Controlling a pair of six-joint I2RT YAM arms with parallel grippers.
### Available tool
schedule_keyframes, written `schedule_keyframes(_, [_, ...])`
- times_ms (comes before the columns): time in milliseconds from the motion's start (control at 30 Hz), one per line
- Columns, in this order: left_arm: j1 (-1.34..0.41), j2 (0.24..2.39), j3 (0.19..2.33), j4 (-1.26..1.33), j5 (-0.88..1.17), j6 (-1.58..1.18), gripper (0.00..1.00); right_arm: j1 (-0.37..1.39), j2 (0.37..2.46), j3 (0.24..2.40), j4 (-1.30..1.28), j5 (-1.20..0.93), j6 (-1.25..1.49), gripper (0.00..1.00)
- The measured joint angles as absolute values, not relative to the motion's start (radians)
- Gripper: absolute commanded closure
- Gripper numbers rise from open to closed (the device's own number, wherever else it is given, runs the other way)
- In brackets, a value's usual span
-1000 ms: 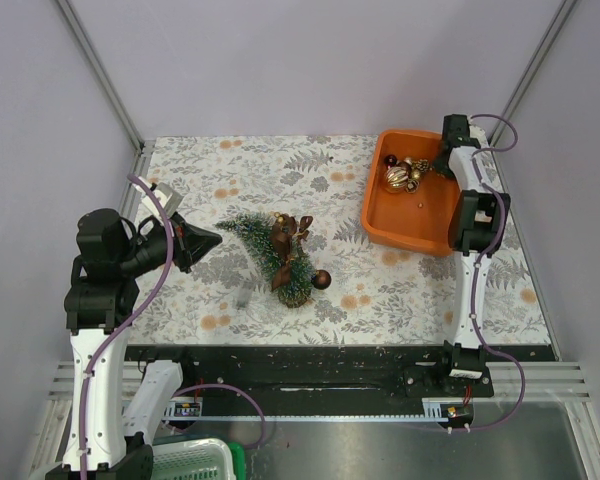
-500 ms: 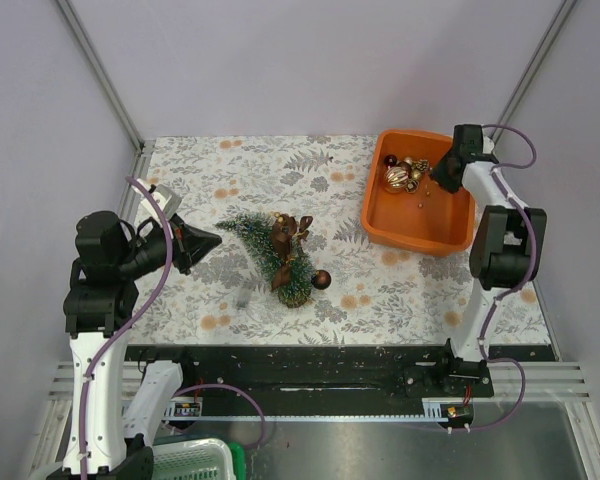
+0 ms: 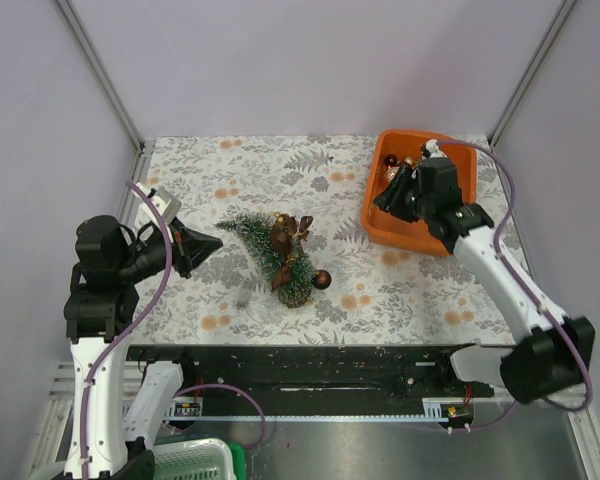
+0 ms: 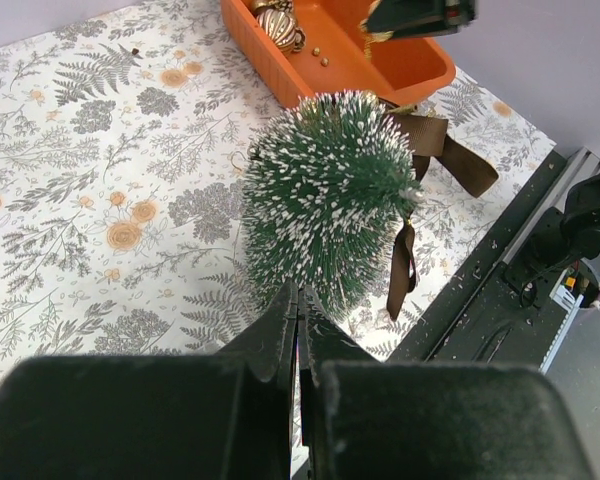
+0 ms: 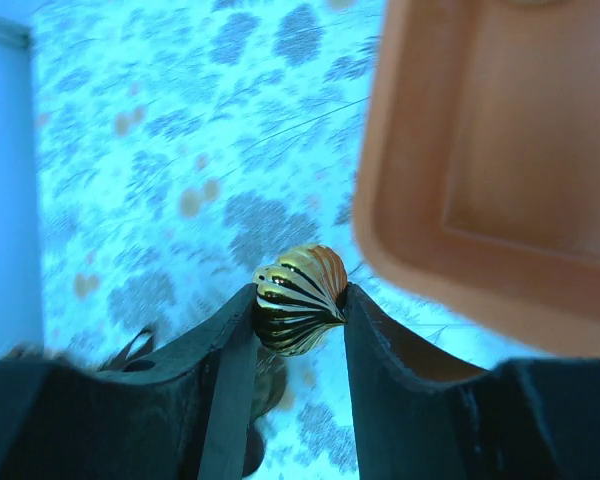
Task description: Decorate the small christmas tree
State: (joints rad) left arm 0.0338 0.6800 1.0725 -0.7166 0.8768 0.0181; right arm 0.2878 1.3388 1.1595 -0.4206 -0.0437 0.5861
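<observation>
The small christmas tree (image 3: 268, 252) lies on its side on the fern-print cloth, its wooden base (image 3: 295, 293) toward the near edge. A brown bow (image 3: 292, 227) and a dark red ball (image 3: 322, 279) sit on it. My left gripper (image 3: 213, 242) is shut and empty, its tip just left of the tree's top (image 4: 325, 200). My right gripper (image 3: 388, 197) hovers over the left side of the orange tray (image 3: 412, 237), shut on a ribbed gold ornament (image 5: 300, 298).
More gold ornaments (image 4: 277, 22) lie at the far end of the orange tray (image 4: 400, 70). The black rail (image 3: 330, 360) runs along the table's near edge. Grey walls and frame posts enclose the back and sides.
The right arm has swung from the tray's far right corner across to its left side, carrying the gold ornament. The left arm and the tree have stayed put.
</observation>
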Motion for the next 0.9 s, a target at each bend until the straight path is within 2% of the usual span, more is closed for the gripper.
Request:
schedule_keyframes(167, [0.033,0.668,1.07,-0.717,0.878,0.014,0.99,0.373,1.076,1.131,-0.492,-0.072,0.608,0.75])
schedule_keyframes(400, [0.034,0.661,1.07,-0.717,0.877,-0.001,0.77,0.478,0.858,1.137,-0.593,-0.091,0.654,0.77])
schedule_keyframes(533, [0.033,0.661,1.07,-0.717,0.877,-0.016,0.64,0.564,0.876,1.174,-0.64,-0.089,0.664,0.77])
schedule_keyframes(700, [0.033,0.66,1.07,-0.718,0.874,-0.023,0.47,0.706,0.994,1.293,-0.678,-0.053,0.651,0.77])
schedule_keyframes(800, [0.033,0.653,1.071,-0.733,0.868,-0.017,0.41,0.778,1.074,1.391,-0.695,-0.022,0.625,0.77])
schedule_keyframes(900, [0.034,0.648,1.071,-0.753,0.865,-0.007,0.39,0.838,1.153,1.51,-0.714,0.011,0.59,0.77])
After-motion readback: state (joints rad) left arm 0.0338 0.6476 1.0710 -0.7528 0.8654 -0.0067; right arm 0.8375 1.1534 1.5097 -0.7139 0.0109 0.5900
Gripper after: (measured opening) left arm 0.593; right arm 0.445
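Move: The right hand, already holding a gold ornament, has the standing tree's middle about 35 cm to its left, 12 cm back and 6 cm below. The brown ball on the tree's near right side is roughly 25 cm left, 13 cm back and 14 cm lower; the orange tray is some 17 cm ahead, 11 cm right and 18 cm below. From the left hand, the tree's middle is about 15 cm right, 6 cm ahead and 17 cm below. Right hand carries gold ornament up, back and left towards the tree, roughly 15 cm each; left fingers open. ##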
